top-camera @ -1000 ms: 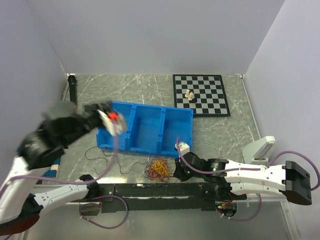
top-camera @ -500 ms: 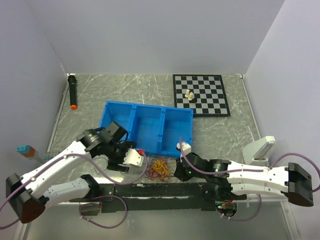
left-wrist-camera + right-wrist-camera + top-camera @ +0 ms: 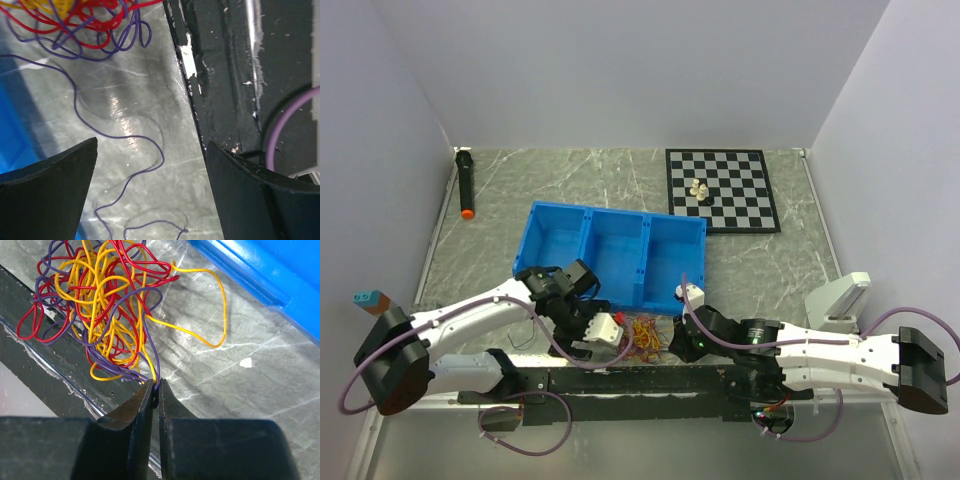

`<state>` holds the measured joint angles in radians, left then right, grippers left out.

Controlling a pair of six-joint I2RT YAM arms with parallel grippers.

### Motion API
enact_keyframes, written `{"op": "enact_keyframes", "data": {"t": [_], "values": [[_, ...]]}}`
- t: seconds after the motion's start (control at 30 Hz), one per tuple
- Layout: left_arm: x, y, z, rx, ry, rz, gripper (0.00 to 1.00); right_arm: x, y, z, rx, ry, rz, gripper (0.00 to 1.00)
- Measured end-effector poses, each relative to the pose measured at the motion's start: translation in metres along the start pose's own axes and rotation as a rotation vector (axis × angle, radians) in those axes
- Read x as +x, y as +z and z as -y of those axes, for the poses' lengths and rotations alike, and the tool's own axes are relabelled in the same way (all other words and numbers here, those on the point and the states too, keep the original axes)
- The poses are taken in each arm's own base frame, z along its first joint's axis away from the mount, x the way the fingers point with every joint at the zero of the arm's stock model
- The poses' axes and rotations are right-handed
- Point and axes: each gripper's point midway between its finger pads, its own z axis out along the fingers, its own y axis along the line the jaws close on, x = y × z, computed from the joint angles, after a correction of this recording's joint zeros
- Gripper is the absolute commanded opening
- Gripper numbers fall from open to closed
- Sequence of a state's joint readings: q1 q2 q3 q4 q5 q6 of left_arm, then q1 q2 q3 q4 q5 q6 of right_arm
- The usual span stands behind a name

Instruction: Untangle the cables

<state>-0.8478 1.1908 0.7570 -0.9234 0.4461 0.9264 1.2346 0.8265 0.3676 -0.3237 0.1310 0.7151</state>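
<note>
The cables [image 3: 642,337] form a small tangle of red, yellow and dark purple wires on the table in front of the blue bin. My right gripper [image 3: 673,338] sits at the tangle's right edge. In the right wrist view its jaws [image 3: 156,390] are shut on dark purple strands that run up into the cables [image 3: 100,310]. My left gripper [image 3: 608,335] is low at the tangle's left side, open, with nothing between its fingers [image 3: 45,195]. Below it a loose purple strand [image 3: 125,135] trails over the table from the cables [image 3: 85,20].
A blue three-compartment bin [image 3: 646,250] stands just behind the tangle. A chessboard [image 3: 720,188] with chess pieces [image 3: 699,190] lies at the back right, a black marker [image 3: 466,182] at the back left. The black rail [image 3: 650,380] runs along the near edge.
My left arm swung down from above the bin's left end to the table beside the tangle, and its gripper opened wide. The right gripper stayed at the tangle's right edge.
</note>
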Motion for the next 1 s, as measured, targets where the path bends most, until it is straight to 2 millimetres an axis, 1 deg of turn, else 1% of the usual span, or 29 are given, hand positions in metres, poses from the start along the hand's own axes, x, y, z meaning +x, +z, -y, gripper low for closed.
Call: {"op": "enact_keyframes", "data": {"t": [0.2, 0.33, 0.47, 0.53, 0.63, 0.7, 0.73, 0.77, 0.8, 1.0], "values": [[0.02, 0.019, 0.001, 0.006, -0.087, -0.078, 0.89, -0.001, -0.001, -0.001, -0.004, 0.002, 0.004, 0.13], [0.026, 0.027, -0.004, -0.017, -0.143, -0.105, 0.87, -0.001, -0.001, -0.001, -0.008, 0.003, 0.008, 0.13], [0.032, 0.033, -0.007, -0.046, -0.172, -0.111, 0.79, 0.0, -0.001, 0.0, -0.01, 0.003, 0.01, 0.13], [0.034, 0.034, -0.008, -0.061, -0.18, -0.111, 0.72, 0.001, -0.002, 0.001, -0.009, 0.003, 0.009, 0.13], [0.035, 0.035, -0.013, -0.091, -0.174, -0.105, 0.55, 0.001, -0.002, 0.001, -0.009, 0.003, 0.008, 0.13], [0.035, 0.035, -0.016, -0.112, -0.167, -0.1, 0.33, 0.001, -0.002, 0.001, -0.009, 0.003, 0.008, 0.13], [0.035, 0.036, -0.017, -0.122, -0.169, -0.097, 0.2, 0.001, -0.002, 0.001, -0.009, 0.003, 0.008, 0.13], [0.035, 0.036, -0.018, -0.126, -0.168, -0.095, 0.09, 0.001, -0.002, 0.001, -0.009, 0.003, 0.008, 0.13], [0.034, 0.036, -0.018, -0.128, -0.166, -0.093, 0.01, 0.001, -0.002, 0.001, -0.009, 0.003, 0.008, 0.13], [0.033, 0.037, -0.017, -0.131, -0.157, -0.103, 0.01, 0.002, -0.001, 0.002, -0.007, 0.002, 0.006, 0.12]]}}
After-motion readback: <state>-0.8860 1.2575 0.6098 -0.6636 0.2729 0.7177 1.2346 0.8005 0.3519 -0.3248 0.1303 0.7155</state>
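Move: The loose purple cable strand lies on the table about 5 cm below the open left hand, some 2 cm ahead and 1 cm to its left. The cable tangle sits about 11 cm to that hand's right and 1 cm ahead; the blue box's middle is about 18 cm ahead and 5 cm right. From the right hand, already shut on cables, the strand is roughly 18 cm left, 3 cm ahead and 4 cm down. The left hand sinks about 5 cm onto the loose purple cable and pinches it; the right keeps its hold. ##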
